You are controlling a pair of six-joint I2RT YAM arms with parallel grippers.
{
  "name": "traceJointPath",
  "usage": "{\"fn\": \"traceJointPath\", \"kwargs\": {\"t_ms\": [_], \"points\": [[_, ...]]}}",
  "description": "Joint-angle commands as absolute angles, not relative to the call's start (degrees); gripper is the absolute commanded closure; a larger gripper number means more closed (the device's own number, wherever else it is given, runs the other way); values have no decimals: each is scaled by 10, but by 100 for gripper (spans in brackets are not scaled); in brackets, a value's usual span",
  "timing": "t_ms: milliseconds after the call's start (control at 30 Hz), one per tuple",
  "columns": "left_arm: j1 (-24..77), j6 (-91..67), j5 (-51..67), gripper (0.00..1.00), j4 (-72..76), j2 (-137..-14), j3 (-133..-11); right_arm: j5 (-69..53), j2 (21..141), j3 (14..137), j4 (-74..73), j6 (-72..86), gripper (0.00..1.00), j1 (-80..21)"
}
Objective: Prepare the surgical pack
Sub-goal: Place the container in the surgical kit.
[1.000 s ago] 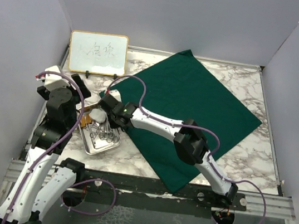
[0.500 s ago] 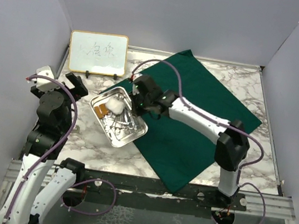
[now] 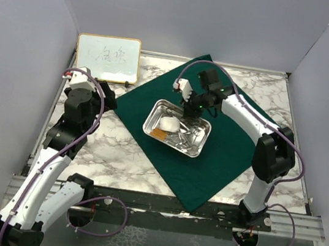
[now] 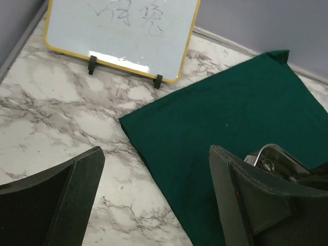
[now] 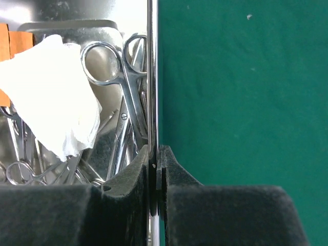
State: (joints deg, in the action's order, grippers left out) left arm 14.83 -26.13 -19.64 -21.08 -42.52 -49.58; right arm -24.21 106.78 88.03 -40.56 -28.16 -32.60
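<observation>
The dark green drape [image 3: 227, 117] lies spread flat as a diamond on the marble table. A small steel tray [image 3: 151, 116] hangs above its middle, holding silver instruments [image 3: 188, 139] and white gauze [image 3: 169, 124]. My right gripper [image 3: 190, 110] is shut on the tray's far rim. In the right wrist view the jaws pinch that thin rim [image 5: 152, 77], with scissors [image 5: 123, 87] and gauze [image 5: 48, 97] just inside. My left gripper [image 3: 107, 97] hangs open and empty by the drape's left corner. From its wrist view the drape's edge [image 4: 154, 133] lies between the fingers [image 4: 69, 197].
A wood-framed whiteboard [image 3: 107, 58] stands at the back left, close behind my left gripper. Grey walls enclose the table on three sides. Bare marble [image 3: 116, 153] lies left of the drape and at the far right corner [image 3: 268, 89].
My right gripper carried the tray from the marble at the left to above the drape's middle. My left arm swung toward the drape's left corner.
</observation>
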Motion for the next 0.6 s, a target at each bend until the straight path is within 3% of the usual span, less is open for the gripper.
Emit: {"fn": "traceJointPath", "kwargs": {"t_ms": [0,200,367,567], "points": [[174,-273,-169,15,-191,-420,-490,-370,1036,942,-507,-514,99,-291],[197,-268,-182,16,-209,-415,-496,-414,1140,1089,-646,-602,99,-238],[206,-271,-188,16,-212,-425,-488,-389,1195,1138,-700,-639,99,-231],[211,-271,-206,17,-190,-443,-468,-390,1200,1115,-708,-646,99,-227]]}}
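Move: Pinching the far long rim of the metal tray (the container), the right hand is taking it to the green cloth's middle, about 5 cm to its right, 3 cm back and 11 cm below. The tray's middle hangs 7 cm back and 4 cm left, slightly lower; inside, the gauze lies 5 cm back and 7 cm left, the orange sachets 10 cm back and 10 cm left. From the left hand, the cloth's middle is some 35 cm right, 2 cm ahead and 28 cm below. Swinging the tray over the cloth by its far rim, the right hand arcs about 4 cm forward and 4 cm right, turning it some 20 degrees counter-clockwise. It first rises about 4 cm, then sinks as much with the fingers kept shut on the rim. Empty and open, the left hand drifts some 3 cm right. ##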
